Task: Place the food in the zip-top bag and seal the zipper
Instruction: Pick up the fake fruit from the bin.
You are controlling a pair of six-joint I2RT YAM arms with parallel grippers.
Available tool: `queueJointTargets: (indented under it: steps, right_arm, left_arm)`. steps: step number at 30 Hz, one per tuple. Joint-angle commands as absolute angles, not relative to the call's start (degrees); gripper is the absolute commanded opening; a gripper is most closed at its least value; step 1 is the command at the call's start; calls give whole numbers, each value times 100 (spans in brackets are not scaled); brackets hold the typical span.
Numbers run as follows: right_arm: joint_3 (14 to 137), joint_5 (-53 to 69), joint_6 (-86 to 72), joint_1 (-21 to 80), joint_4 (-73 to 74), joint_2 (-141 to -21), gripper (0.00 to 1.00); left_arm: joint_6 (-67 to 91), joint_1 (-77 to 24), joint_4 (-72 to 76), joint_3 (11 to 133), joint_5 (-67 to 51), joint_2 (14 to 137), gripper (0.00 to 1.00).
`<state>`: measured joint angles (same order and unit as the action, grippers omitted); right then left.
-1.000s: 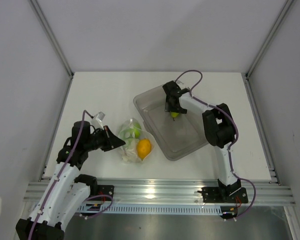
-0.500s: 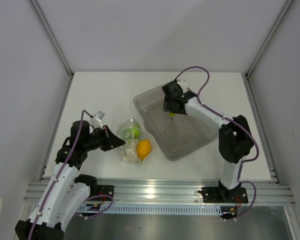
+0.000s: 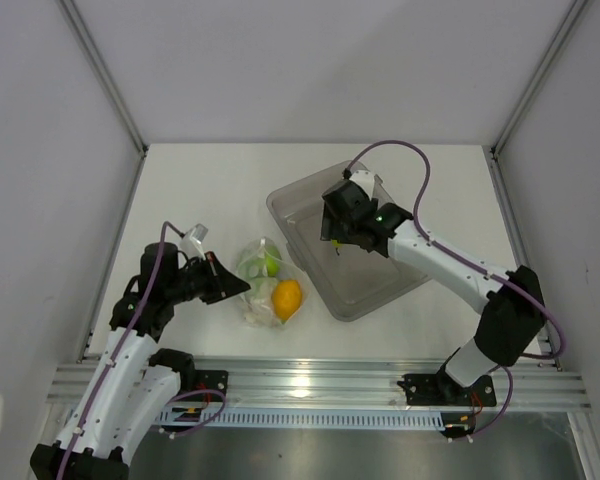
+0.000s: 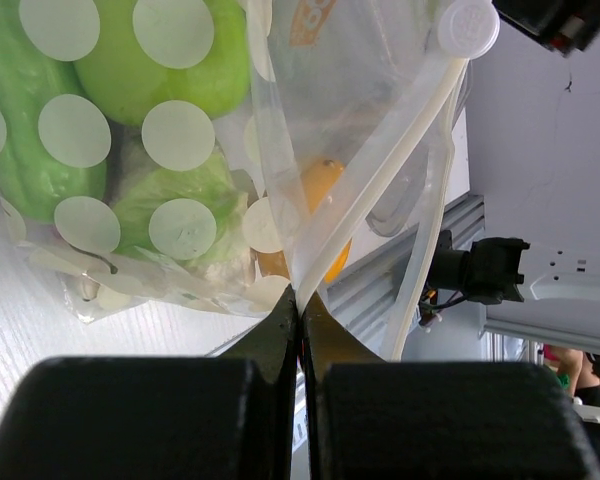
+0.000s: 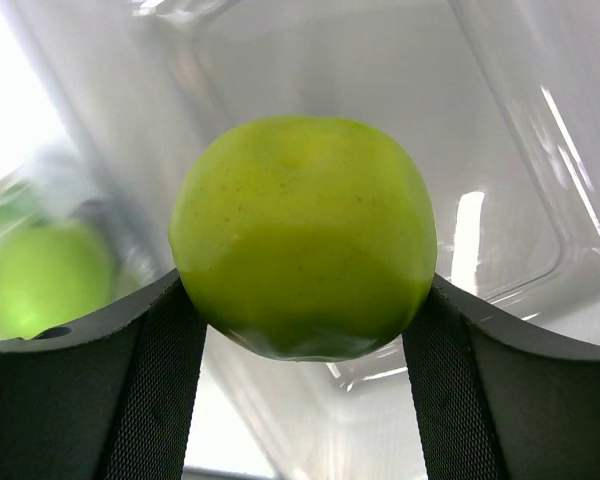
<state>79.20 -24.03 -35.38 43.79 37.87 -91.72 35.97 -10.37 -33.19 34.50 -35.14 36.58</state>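
The zip-top bag point(image 3: 263, 285) lies left of centre and holds green food and an orange citrus point(image 3: 287, 298). My left gripper point(image 3: 227, 284) is shut on the bag's left edge. In the left wrist view the jaws point(image 4: 300, 300) pinch the clear film beside the white zipper point(image 4: 400, 160). A green cucumber point(image 4: 30, 130) and a green fruit point(image 4: 170, 50) show through the dotted plastic. My right gripper point(image 3: 336, 232) hangs over the grey bin's left part, shut on a green apple point(image 5: 302, 235) that fills the gap between its fingers point(image 5: 150, 380).
The rigid grey translucent bin point(image 3: 375, 265) sits right of the bag, tilted on the white table point(image 3: 200, 190). An aluminium rail point(image 3: 320, 380) runs along the near edge. Grey walls close in on both sides.
My right arm has swung its elbow out to the right. Its gripper has lifted the apple up out of the bin. The left gripper and the bag have stayed put.
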Motion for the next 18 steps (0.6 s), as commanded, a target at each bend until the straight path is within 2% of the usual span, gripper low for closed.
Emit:
queueJointTargets:
  steps: [1,10,18]
  right_arm:
    - [7954,-2505,-3577,4727,3726,-8561,0]
    - [7963,-2145,-3551,5378,3726,-7937,0]
    - [8156,-1714,-3525,6019,3507,-7954,0]
  left_arm:
    - [3595,-1063,-3357,3533,-3498,3621,1]
    - [3595,-1063,-3375,3594,-3445,3656,1]
    - [3577,-1063,-3472,3612,-3393,3595,1]
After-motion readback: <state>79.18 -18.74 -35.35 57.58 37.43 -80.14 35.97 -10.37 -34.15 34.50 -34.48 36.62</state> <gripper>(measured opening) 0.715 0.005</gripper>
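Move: The right hand already has the fake fruit, a green pear, in its fingers, lifted clear of the bin. The zip-top bag's open mouth lies about 12 cm to its left, 10 cm back and a couple of centimetres lower; the orange fruit in the bag is about 9 cm left, 12 cm back and 12 cm down. The bin's middle is roughly 7 cm ahead, 5 cm right and 15 cm below. From the left hand, the mouth is about 5 cm ahead and 5 cm right, nearly level. The right hand carries the pear back, up and left towards the bag's mouth, some 9 cm back and nearly as much up and left, the rise easing off while the backward and leftward travel goes on, and its wrist swings roughly 20 degrees, mostly counter-clockwise with the hand's left side lifting. Its fingers keep their grip on the pear, while the shut left fingers stay put and go on pinching the bag's rim. ##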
